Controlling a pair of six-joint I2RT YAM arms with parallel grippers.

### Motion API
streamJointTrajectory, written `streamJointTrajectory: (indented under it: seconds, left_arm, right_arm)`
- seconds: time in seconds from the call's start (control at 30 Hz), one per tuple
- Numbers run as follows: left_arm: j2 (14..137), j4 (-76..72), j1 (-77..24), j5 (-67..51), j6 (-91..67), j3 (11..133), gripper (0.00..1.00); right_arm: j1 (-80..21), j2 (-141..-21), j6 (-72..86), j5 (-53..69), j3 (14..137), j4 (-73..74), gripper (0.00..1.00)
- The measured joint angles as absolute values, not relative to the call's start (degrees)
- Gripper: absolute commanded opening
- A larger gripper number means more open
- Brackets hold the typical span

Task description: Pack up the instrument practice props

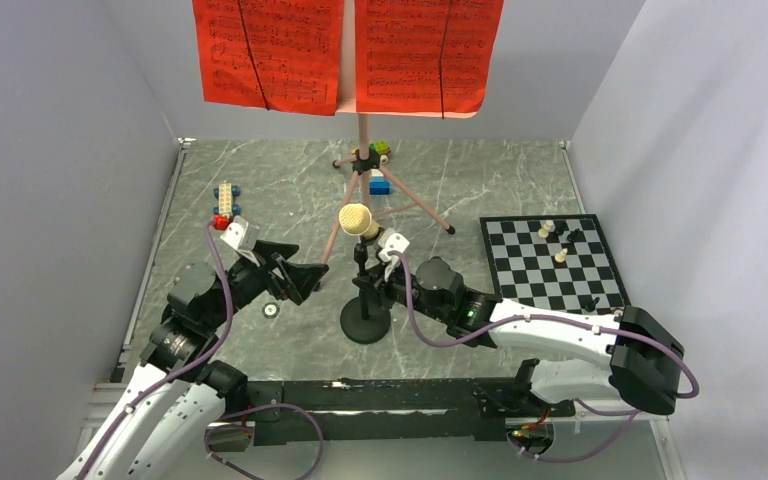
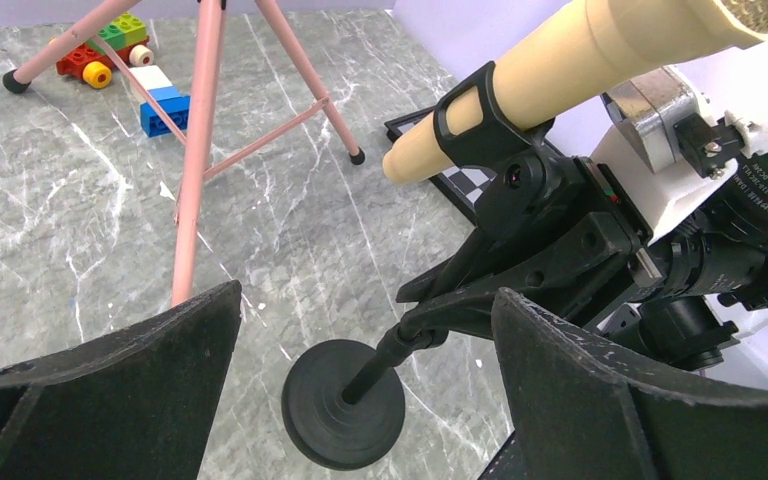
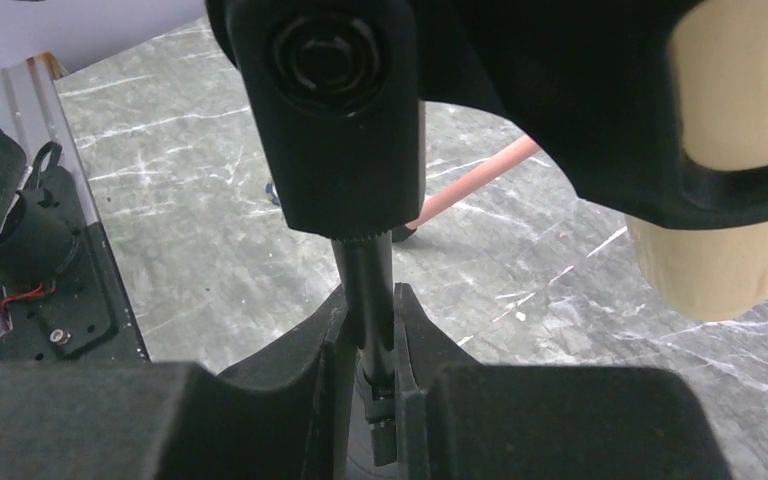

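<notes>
The small black mic stand (image 1: 365,322) stands upright on its round base at the table's middle, with the beige foam-headed microphone (image 1: 357,219) clipped on top. My right gripper (image 1: 372,290) is shut on the stand's thin pole (image 3: 370,285); the pads press it from both sides. The microphone's butt end (image 3: 717,262) hangs just above. My left gripper (image 1: 304,281) stands open a little left of the stand, touching nothing; nothing lies between its fingers (image 2: 120,385). Behind, the pink tripod music stand (image 1: 363,135) carries two red sheet-music pages (image 1: 268,50).
A chessboard (image 1: 552,262) with a few pieces lies right of the mic stand. Toy block cars sit at the back left (image 1: 225,203) and by the tripod's hub (image 1: 379,170). A pink tripod leg (image 2: 198,160) slants down just left of the mic stand. Grey walls close three sides.
</notes>
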State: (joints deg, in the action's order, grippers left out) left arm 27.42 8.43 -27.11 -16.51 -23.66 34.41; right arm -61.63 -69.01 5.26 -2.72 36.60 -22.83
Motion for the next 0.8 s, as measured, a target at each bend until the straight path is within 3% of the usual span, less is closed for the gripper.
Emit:
streamJointTrajectory:
  seconds: [0.03,0.17,0.23,0.37,0.53,0.8]
  left_arm:
    - [27.2,8.4,-27.1,-16.5,-23.7,34.4,0.99]
    - [27.0,8.5,-27.3,-16.4,-23.7,34.4,0.99]
    - [27.0,8.5,-27.3,-16.3,-23.6,34.4,0.99]
    - [27.2,8.5,-27.3,-15.9,-23.6,34.4,0.99]
    - [27.5,8.4,-27.3,-15.6,-23.7,34.4,0.99]
    - [29.0,7.4,-27.4,-16.8,-23.6,34.4,0.99]
  right_arm:
    - [-61.7,-69.1,5.3,-2.8,36.6,-22.9,0.0]
    - [-62.4,-69.2,5.8,-4.2,36.6,-23.1,0.37]
    - [-62.6,-69.2,6.9,-4.6,36.6,-23.1,0.51]
    - [-62.9,-68.4,8.4,-5.8,36.6,-22.7,0.68]
    - [-62.9,-66.4,9.2,-7.3,36.6,-21.1,0.79]
    - [-63.0,-55.2,11.1,-10.2,31.9,-13.1,0.79]
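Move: The right gripper is shut on the mic stand's pole, with the stand's middle at its pads and the microphone about 12 cm above them and 3 cm ahead. The near foot of the music stand's pink tripod is roughly 7 cm ahead, 9 cm left and 14 cm below; the chessboard's middle is some 33 cm right, 8 cm ahead and 14 cm below. From the left gripper, the mic stand is about 8 cm right, 4 cm ahead and 8 cm lower. Open the right gripper wide and let go of the mic stand's pole, lifting about 1 cm as the fingers spread. Then draw it clear to the right, away from the pole towards the chessboard side, about 5 cm and slightly back, yawing a little clockwise. ##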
